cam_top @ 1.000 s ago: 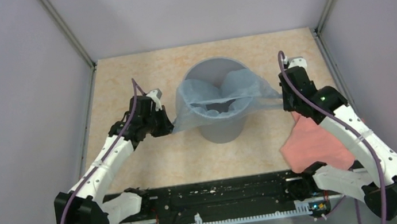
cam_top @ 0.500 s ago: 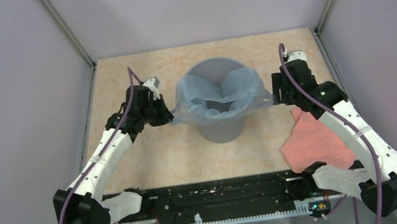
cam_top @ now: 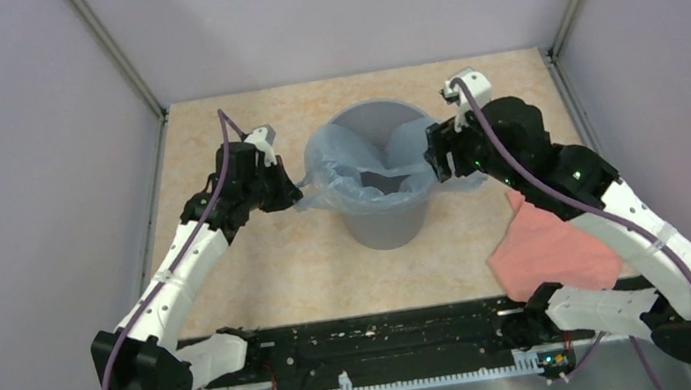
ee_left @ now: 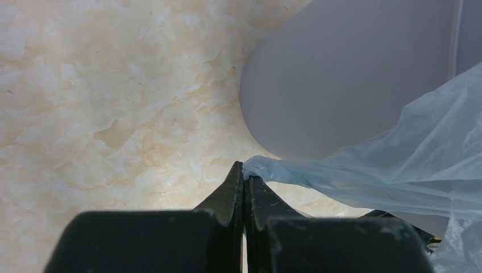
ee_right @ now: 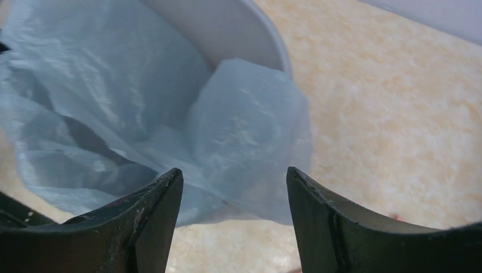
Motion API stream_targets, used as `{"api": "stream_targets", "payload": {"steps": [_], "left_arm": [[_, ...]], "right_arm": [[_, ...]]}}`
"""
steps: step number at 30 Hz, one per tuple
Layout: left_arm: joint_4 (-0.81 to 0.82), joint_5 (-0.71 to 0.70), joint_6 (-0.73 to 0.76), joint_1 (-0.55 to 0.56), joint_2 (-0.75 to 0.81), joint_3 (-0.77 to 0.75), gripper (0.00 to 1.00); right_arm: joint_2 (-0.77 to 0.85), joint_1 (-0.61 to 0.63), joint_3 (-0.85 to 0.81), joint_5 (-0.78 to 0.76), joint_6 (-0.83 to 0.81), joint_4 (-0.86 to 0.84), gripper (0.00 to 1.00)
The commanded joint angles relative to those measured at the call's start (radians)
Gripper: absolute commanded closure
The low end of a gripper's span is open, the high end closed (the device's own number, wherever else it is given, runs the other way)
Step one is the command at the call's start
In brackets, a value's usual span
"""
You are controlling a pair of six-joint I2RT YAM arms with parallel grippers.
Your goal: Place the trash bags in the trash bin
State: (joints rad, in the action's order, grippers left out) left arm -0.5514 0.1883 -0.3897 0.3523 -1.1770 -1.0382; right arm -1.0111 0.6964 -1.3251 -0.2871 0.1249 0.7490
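Observation:
The grey round trash bin (cam_top: pixel 388 228) stands mid-table. The pale blue translucent trash bag (cam_top: pixel 359 175) lies in and over its mouth, spilling over both sides of the rim. My left gripper (cam_top: pixel 295 197) is shut on the bag's left corner just left of the bin; the left wrist view shows the corner (ee_left: pixel 256 168) pinched at my fingertips beside the bin wall (ee_left: pixel 341 74). My right gripper (cam_top: pixel 435 159) is open and empty above the bin's right rim. In the right wrist view the bag (ee_right: pixel 244 131) drapes over the bin rim (ee_right: pixel 267 40) between my spread fingers (ee_right: pixel 159 199).
A salmon-pink cloth (cam_top: pixel 550 247) lies on the table at the right, under my right arm. Grey walls enclose the table on the left, back and right. The black rail with the arm bases (cam_top: pixel 380 337) runs along the near edge.
My right gripper has let go of the bag's right corner and moved left and up over the bin's right rim. The taut bag has gone slack onto the bin. My left gripper shifted slightly inward.

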Motion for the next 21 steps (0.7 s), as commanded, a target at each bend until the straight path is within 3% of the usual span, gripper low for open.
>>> {"api": "stream_targets", "payload": {"steps": [1,9,21], "left_arm": [[0.032,-0.011,0.02,-0.006,0.001,-0.036,1.0],[0.032,-0.015,0.018,-0.006,0.005,-0.033,1.0],[0.033,-0.019,0.019,-0.006,0.003,-0.024,1.0]], "right_arm": [[-0.066,0.072,-0.081,0.106,-0.117,-0.095,0.35],[-0.188,0.118,-0.132,0.25,-0.231,-0.085,0.46],[-0.218,0.121,-0.114,0.32,-0.234,-0.071,0.51]]}}
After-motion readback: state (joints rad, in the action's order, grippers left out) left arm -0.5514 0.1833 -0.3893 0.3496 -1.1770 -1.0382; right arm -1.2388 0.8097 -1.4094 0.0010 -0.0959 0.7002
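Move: The right hand, empty and open, hangs just above the bin's right side. The trash bag in the bin's mouth has its middle about 13 cm to its left, 5 cm ahead and 10 cm below. The trash bin's own middle is also 13 cm left, about 7 cm ahead and 20 cm down; the pink cloth lies some 28 cm right, 5 cm back and 32 cm lower. From the left hand, the bag's middle is about 19 cm right, 1 cm ahead and 3 cm higher. Leftwards, fast at first and then easing to a stop, the right hand sweeps some 10 cm over the bag in the bin's mouth, sinking about 3 cm in the later part. Meanwhile it turns roughly 25 degrees counter-clockwise and its fingers close partway, staying about half open; no touch on the bag can be made out. The left hand stays put, still pinching the bag's left end. ##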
